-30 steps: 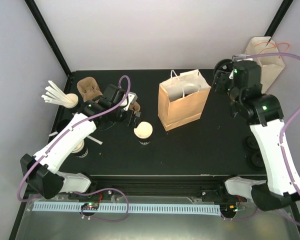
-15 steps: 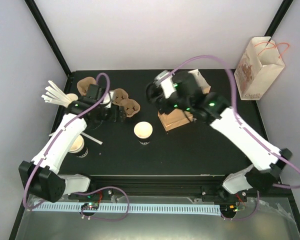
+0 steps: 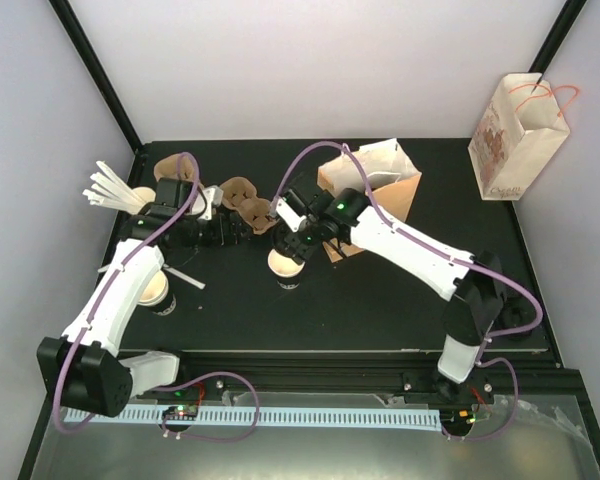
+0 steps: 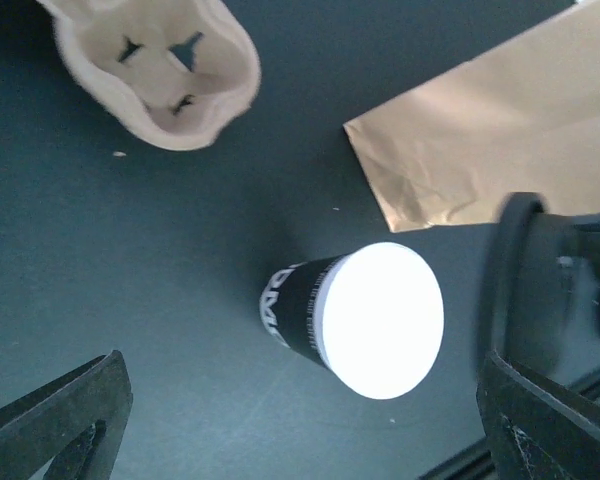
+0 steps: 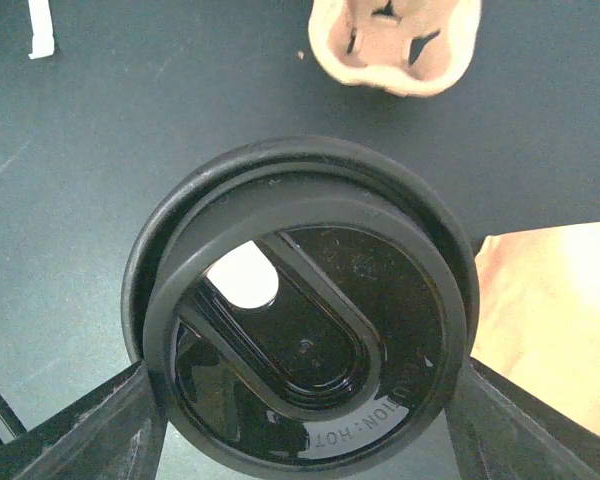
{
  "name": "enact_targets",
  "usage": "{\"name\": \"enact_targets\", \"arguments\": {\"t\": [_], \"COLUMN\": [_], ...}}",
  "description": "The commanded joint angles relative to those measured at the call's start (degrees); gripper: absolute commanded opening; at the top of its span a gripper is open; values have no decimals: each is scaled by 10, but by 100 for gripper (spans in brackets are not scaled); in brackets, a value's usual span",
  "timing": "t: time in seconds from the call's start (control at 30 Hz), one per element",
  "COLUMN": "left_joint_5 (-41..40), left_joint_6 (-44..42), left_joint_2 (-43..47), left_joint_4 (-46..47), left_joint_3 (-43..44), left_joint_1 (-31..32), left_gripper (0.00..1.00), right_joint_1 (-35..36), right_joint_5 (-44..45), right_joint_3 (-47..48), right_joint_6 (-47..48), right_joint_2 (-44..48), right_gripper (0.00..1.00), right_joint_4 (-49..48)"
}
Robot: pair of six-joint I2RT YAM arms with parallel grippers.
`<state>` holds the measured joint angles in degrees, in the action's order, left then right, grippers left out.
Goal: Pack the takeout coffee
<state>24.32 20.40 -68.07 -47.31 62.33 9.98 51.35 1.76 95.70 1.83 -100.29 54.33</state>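
The takeout coffee cup (image 3: 285, 266) stands open-topped at the table's middle, with a white rim and a dark printed band (image 4: 292, 312). My right gripper (image 3: 296, 238) hangs just above it, shut on a round black lid (image 5: 310, 330) held flat between its fingers. The cup's white mouth shows through the lid's sip hole (image 5: 242, 276). My left gripper (image 3: 230, 230) is open and empty, left of the cup; in the left wrist view the cup (image 4: 385, 320) sits ahead of the wide-apart fingers (image 4: 65, 420). The brown paper bag (image 3: 380, 185) lies behind the right arm.
One moulded cup carrier sits behind the left gripper, another (image 3: 173, 170) farther left. White stirrers (image 3: 108, 187) stick out of a cup at the left edge. A filled cup (image 3: 155, 292) stands near the left arm. A patterned bag (image 3: 515, 135) stands on the table's right corner.
The right arm swung from the far right corner across the bag to just above the cup. The left gripper drew back a little to the left, staying open.
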Motion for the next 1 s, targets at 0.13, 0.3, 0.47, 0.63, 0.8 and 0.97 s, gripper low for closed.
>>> {"name": "enact_targets", "arguments": {"t": [0.13,0.3,0.47,0.63,0.8,0.97], "left_joint_5": [165,190,206,206,226,248], "left_joint_6": [26,39,53,56,75,89], "left_joint_2": [-38,-74,-110,-129,-114,-107], "left_joint_4": [95,106,110,107,130,142], "left_joint_3": [-30,-40,-50,-53,-79,-112], "left_joint_1": [-5,-5,-5,-8,-22,-50], "left_gripper": [93,85,74,70,70,68], "right_joint_1": [8,15,21,24,32,44], "right_joint_5": [-38,-28,-29,-38,-28,-9], "right_joint_3": [58,49,49,43,49,62], "right_joint_6": [-40,-51,-56,-60,-52,-45], "right_joint_2": [-94,-100,-114,-103,-93,-97], "right_gripper": [73,73,74,74,76,76], "right_joint_4": [82,80,79,67,58,64]}}
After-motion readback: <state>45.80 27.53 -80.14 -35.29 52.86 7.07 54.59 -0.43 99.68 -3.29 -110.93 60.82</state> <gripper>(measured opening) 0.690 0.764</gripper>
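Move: Almost straight below the right hand, which already grips a black lid, stands the coffee cup, its middle some 13 cm down and perhaps 1 cm back. The brown cup tray lies about 19 cm ahead and 12 cm left of that hand; the paper bag stands roughly 14 cm ahead and 19 cm to its right. From the empty left hand the cup is about 12 cm to the right, 2 cm back and 14 cm below. Lowering the held lid some 6.5 cm onto the cup's rim, the right hand tips its fingers nearer to vertical, then stays at that height and drags back about 2 cm and slightly left, grip kept. The left hand comes towards the cup's side, going right and then mostly down about 7 cm, easing back left a little at the end, tilting some 25 degrees and partly closing its wide-open fingers, still clear of the cup. ##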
